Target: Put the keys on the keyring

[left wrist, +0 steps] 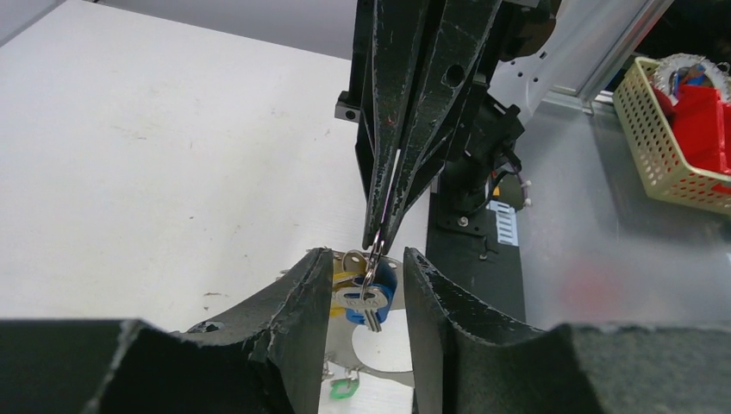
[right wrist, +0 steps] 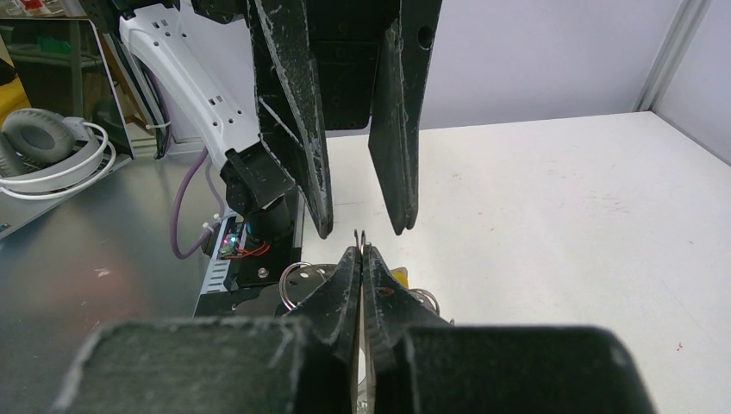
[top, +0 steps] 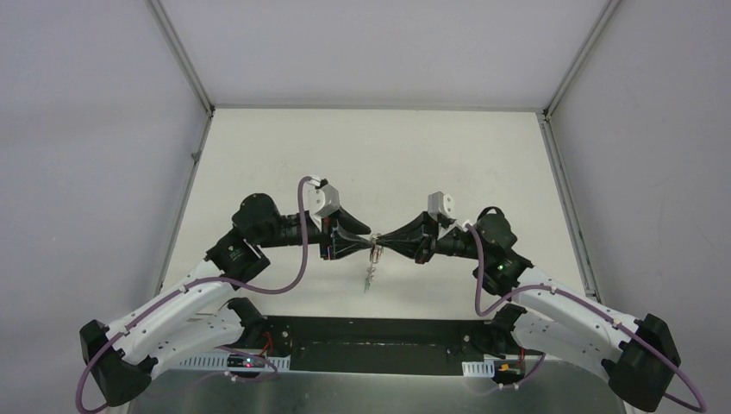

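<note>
My two grippers meet tip to tip over the middle of the table. The right gripper (top: 385, 242) (right wrist: 362, 250) is shut on the top edge of the thin wire keyring (left wrist: 376, 255), seen edge-on. Off it hang the keys: a silver key (left wrist: 366, 299) in front of a blue tag (left wrist: 385, 289) and a yellow tag (left wrist: 344, 280). The left gripper (top: 360, 243) (left wrist: 366, 255) stands open, one finger on each side of the hanging keys, with a gap on the blue tag's side. Lower down, a green tag (left wrist: 345, 388) dangles. Further small rings (right wrist: 293, 281) show beside the right fingers.
A yellow basket (left wrist: 668, 142) with red things sits on the metal bench beyond the arm bases. White headphones (right wrist: 47, 151) lie on the bench to the left in the right wrist view. The black base plate (left wrist: 478, 259) runs along the table's near edge.
</note>
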You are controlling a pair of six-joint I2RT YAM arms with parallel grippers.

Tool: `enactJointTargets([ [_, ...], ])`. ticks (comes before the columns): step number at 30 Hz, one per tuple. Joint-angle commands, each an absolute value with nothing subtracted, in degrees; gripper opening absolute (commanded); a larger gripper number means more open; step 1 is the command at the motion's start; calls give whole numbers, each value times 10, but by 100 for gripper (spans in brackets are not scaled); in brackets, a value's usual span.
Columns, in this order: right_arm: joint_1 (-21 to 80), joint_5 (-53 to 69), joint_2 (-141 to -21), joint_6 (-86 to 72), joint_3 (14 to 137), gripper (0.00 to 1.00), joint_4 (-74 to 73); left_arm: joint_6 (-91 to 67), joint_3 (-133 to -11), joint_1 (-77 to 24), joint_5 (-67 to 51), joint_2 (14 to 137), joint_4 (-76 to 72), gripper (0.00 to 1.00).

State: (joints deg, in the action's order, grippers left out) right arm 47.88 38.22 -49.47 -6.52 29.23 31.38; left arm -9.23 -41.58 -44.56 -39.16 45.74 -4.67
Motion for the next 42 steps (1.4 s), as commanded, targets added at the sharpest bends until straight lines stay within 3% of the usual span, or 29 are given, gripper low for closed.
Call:
enactJointTargets([
  [1, 481, 375, -478, -74, 299, 0, 343, -43, -412, -444, -407, 458, -62, 35],
  [12, 481, 373, -477, -75, 299, 0, 341, -26, -407, -445, -411, 474, -74, 29],
  [22, 481, 368, -473, -73, 297, 0, 338, -11, -408, -447, -435, 483, -77, 0],
  [29, 481, 356, -468, -73, 296, 1, 329, -28, -424, -448, -422, 471, -56, 0],
  [32, 481, 345, -458, -66, 296, 23, 313, -27, -460, -448, -409, 473, 18, 0],
  [33, 481, 345, -454, -66, 296, 23, 307, -27, -474, -448, -403, 477, 56, 0],
  [34, 481, 339, -449, -62, 296, 40, 302, -26, -488, -448, -399, 480, 83, 0],
  [38, 481, 326, -435, -59, 296, 66, 286, -20, -553, -453, -378, 501, 197, 0],
  [42, 481, 322, -433, -59, 297, 72, 284, 5, -632, -474, -331, 532, 314, 0],
])
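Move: Just off the left fingertips, the small metal ring that the right fingers already hold lies about 2 cm to the left hand's right and 2 cm below it, level in reach. The grey keyring plate hangs beneath, its middle some 7 cm below the left hand and 2 cm to its right; a silver key hangs about 4 cm below and 2 cm right. From the right hand, the ring is at its tips, about 1 cm left and 1 cm down. Sinking about 2 cm with its half-open fingers either side of the ring, the left hand shuts on it and pinches it while the right still holds. Only then do the right fingers spread wide and let go, the right hand backing off about 1.5 cm to its right and 2 cm up, as the left rolls some 10 degrees, its left side rising, and lifts about 1 cm. ##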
